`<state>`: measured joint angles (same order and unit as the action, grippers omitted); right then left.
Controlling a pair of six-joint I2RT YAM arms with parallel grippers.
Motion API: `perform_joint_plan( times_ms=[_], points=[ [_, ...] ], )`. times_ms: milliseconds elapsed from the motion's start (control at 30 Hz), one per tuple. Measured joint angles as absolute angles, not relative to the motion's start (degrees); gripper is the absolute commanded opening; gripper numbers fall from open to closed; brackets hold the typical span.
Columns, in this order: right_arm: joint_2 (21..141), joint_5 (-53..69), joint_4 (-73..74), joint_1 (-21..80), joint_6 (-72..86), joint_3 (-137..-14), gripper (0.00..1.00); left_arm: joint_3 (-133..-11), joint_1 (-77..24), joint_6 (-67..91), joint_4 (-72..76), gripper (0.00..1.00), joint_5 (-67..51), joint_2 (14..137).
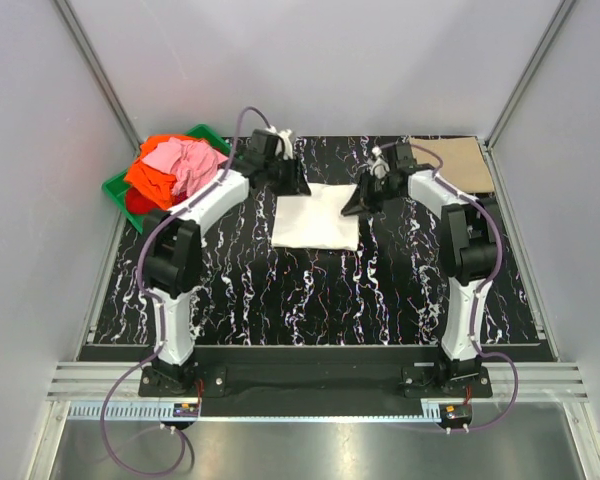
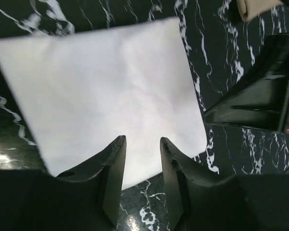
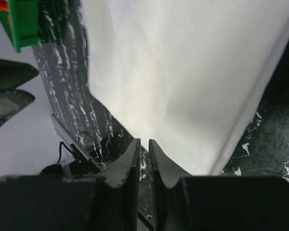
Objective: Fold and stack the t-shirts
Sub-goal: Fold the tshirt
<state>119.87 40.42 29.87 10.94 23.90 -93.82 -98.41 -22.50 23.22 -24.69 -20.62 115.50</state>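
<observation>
A white t-shirt (image 1: pixel 315 217) lies folded in a flat rectangle at the middle of the black marbled table (image 1: pixel 280 300). My left gripper (image 1: pixel 295 185) hangs over its far left corner. In the left wrist view the left gripper (image 2: pixel 143 142) stands open above the white t-shirt (image 2: pixel 106 91) with nothing between its fingers. My right gripper (image 1: pixel 358 207) is at the shirt's right edge. In the right wrist view the right gripper (image 3: pixel 143 141) is shut to a thin slit, empty, over the border of the white t-shirt (image 3: pixel 183 72).
A green crate (image 1: pixel 115 188) at the far left holds a heap of orange (image 1: pixel 152 170), pink (image 1: pixel 192 160) and red t-shirts. A tan t-shirt (image 1: pixel 462 165) lies flat at the table's far right corner. The enclosure's grey walls close in on both sides.
</observation>
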Motion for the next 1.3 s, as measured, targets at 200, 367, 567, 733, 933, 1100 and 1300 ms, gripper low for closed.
perform_joint_plan(
  times_ms=[200,367,567,733,933,1100,1300],
  points=[
    [121.3,39.9,26.3,10.9,22.9,-81.3,0.16,-88.7,-28.0,24.9,-24.7,0.38,-17.2,117.5],
    [121.5,41.0,24.3,9.6,22.3,-78.5,0.15,-85.7,-27.7,25.4,-28.0,0.38,-12.3,118.4],
    [117.7,39.8,23.2,9.6,21.8,-75.9,0.16,-86.4,-27.2,25.2,-29.9,0.39,-9.8,117.7],
    [114.3,40.0,22.6,9.7,21.8,-74.3,0.21,-86.7,-27.2,25.3,-30.8,0.39,-10.4,115.5],
    [113.8,39.0,21.7,9.7,21.6,-70.7,0.19,-85.6,-27.3,25.4,-30.3,0.39,-10.5,112.9],
    [114.5,38.5,20.7,9.7,21.6,-69.2,0.18,-82.4,-27.3,26.2,-30.5,0.38,-10.4,112.9],
    [113.4,38.6,20.6,9.8,22.6,-69.5,0.15,-80.8,-26.9,26.6,-32.8,0.38,-9.8,111.8]
  ],
)
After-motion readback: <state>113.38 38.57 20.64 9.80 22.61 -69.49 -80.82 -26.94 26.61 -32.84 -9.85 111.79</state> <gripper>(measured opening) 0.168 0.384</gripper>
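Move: The folded t-shirt's near-left corner lies about 11 cm back and 6 cm left of my left hand, some 13 cm below. From my right hand, the near-right corner is roughly 9 cm back, 3 cm right and 9 cm below, and the shirt's middle is 1 cm back and 7 cm left. The green bin sits about 5 cm ahead and 29 cm left of my left hand; the brown board lies 12 cm ahead and 23 cm right of my right hand. I bring both hands down and back over the t-shirt towards its near corners, dropping quickly, rising a few centimetres, then drawing back and sinking again. My left travels about 10 cm back and 10 down, drifts left and tips its fingers some 25 degrees steeper; my right goes about 8 cm back and 7 down. Neither gripper opens or closes; whether the tips touch cloth can't be told. ##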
